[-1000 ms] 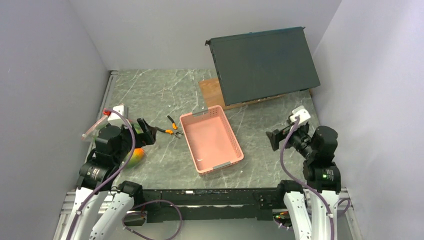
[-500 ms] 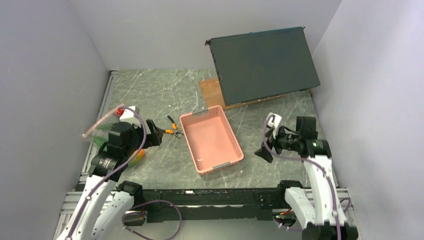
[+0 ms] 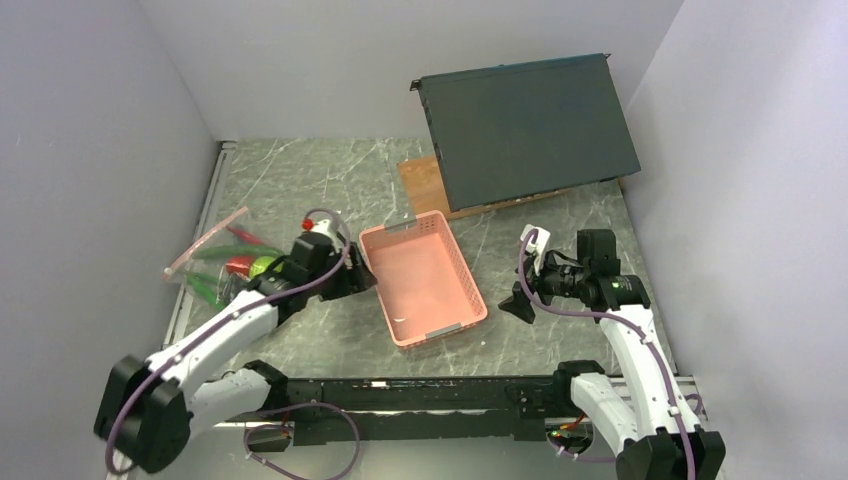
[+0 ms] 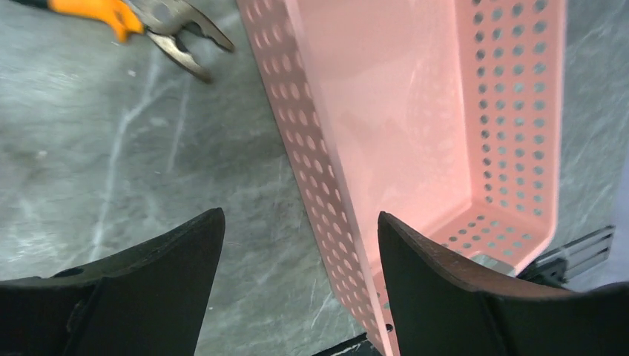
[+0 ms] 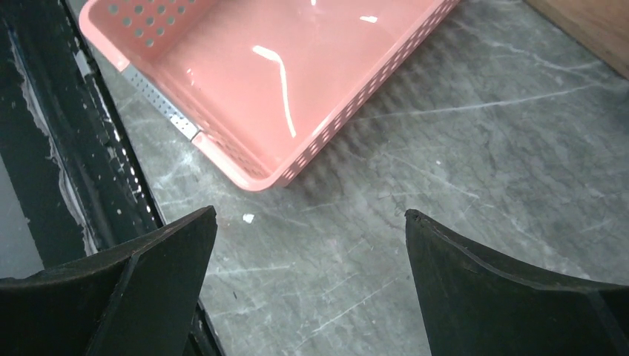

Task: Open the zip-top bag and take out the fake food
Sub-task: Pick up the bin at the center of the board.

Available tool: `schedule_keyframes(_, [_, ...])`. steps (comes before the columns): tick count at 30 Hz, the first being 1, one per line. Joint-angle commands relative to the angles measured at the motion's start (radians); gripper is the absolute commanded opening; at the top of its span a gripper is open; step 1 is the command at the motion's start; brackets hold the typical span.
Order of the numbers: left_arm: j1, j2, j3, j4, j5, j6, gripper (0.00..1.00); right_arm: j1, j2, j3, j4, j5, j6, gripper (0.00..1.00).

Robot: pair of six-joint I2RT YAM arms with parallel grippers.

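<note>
The clear zip-top bag lies at the table's left edge, its pink strip running along the far-left side. Fake food shows through it: a long green pepper, a small red piece, a green apple. My left gripper is right of the bag, low at the pink basket's left wall. It is open, with one finger on each side of that wall and nothing held. My right gripper hangs open over bare table beside the basket's near right corner.
The empty pink basket sits mid-table. Orange-handled pliers lie just left of it. A dark flat case leans at the back right over a wooden board. Grey walls close in on both sides.
My left arm swung right from over the bag to the basket's left wall, uncovering the bag, and its jaws narrowed slightly. The right arm unfolded and reached left and down toward the basket.
</note>
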Motion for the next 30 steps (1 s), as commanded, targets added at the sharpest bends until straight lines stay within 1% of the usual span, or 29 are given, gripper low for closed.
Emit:
schedule_keyframes(1, [-0.113,0.133,0.099,0.009,-0.151,-0.128,0.76,0.003,-0.022,0.009,0.122,-0.037,0.096,1.00])
schedule_keyframes(2, [-0.129,0.155,0.103,0.007,-0.173,-0.151,0.72,0.002,-0.027,0.006,0.122,-0.034,0.095,1.00])
schedule_keyframes(7, [-0.198,0.236,0.127,0.020,-0.232,-0.200,0.67,0.004,-0.037,0.001,0.121,-0.022,0.090,1.00])
schedule_keyframes(8, [-0.204,0.252,0.138,0.019,-0.239,-0.200,0.62,0.003,-0.038,0.000,0.121,-0.022,0.091,1.00])
schedule_keyframes(13, [-0.209,0.352,0.200,-0.005,-0.249,-0.181,0.17,0.001,-0.055,-0.001,0.115,-0.018,0.083,1.00])
schedule_keyframes(15, [-0.208,0.368,0.224,-0.027,-0.258,-0.176,0.02,0.003,-0.058,-0.002,0.113,-0.014,0.081,1.00])
schedule_keyframes(16, [-0.209,0.363,0.232,-0.035,-0.268,-0.177,0.00,0.002,-0.060,-0.003,0.112,-0.013,0.079,1.00])
schedule_keyframes(23, [-0.188,0.218,0.262,-0.145,-0.420,-0.196,0.00,0.003,-0.078,-0.002,0.108,-0.004,0.072,1.00])
schedule_keyframes(25, [-0.138,0.189,0.265,-0.137,-0.403,-0.188,0.00,0.003,-0.080,-0.001,0.108,-0.002,0.072,1.00])
schedule_keyframes(27, [-0.042,0.179,0.259,-0.095,-0.337,-0.177,0.00,0.004,-0.083,-0.002,0.107,0.000,0.071,1.00])
schedule_keyframes(28, [0.007,0.183,0.261,-0.073,-0.307,-0.172,0.00,0.004,-0.085,-0.002,0.107,0.000,0.070,1.00])
schedule_keyframes(30, [0.068,0.211,0.292,-0.049,-0.261,-0.161,0.00,0.003,-0.085,-0.002,0.105,0.000,0.068,1.00])
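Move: The pink bin's middle is about 13 cm to the left hand's right, 3 cm ahead and 7 cm below; its near long rim passes only some 5 cm to the right and 4 cm lower. The pliers lie on the table about 7 cm ahead, 2 cm left and 11 cm down, the zip-top bag roughly 23 cm left and 5 cm ahead. From the right hand the bin is about 17 cm left, 6 cm ahead and 11 cm below. The bin's left long rim, near its middle, is what the left hand goes for: the hand slides right about 5 cm while sinking some 3.5 cm, tipping a little further down, and its open fingers shut to pinch the thin wall. Keeping that pinch, it lifts about 4.5 cm and carries the bin left some 6.5 cm and slightly forward, away from the right hand, turning counter-clockwise. ##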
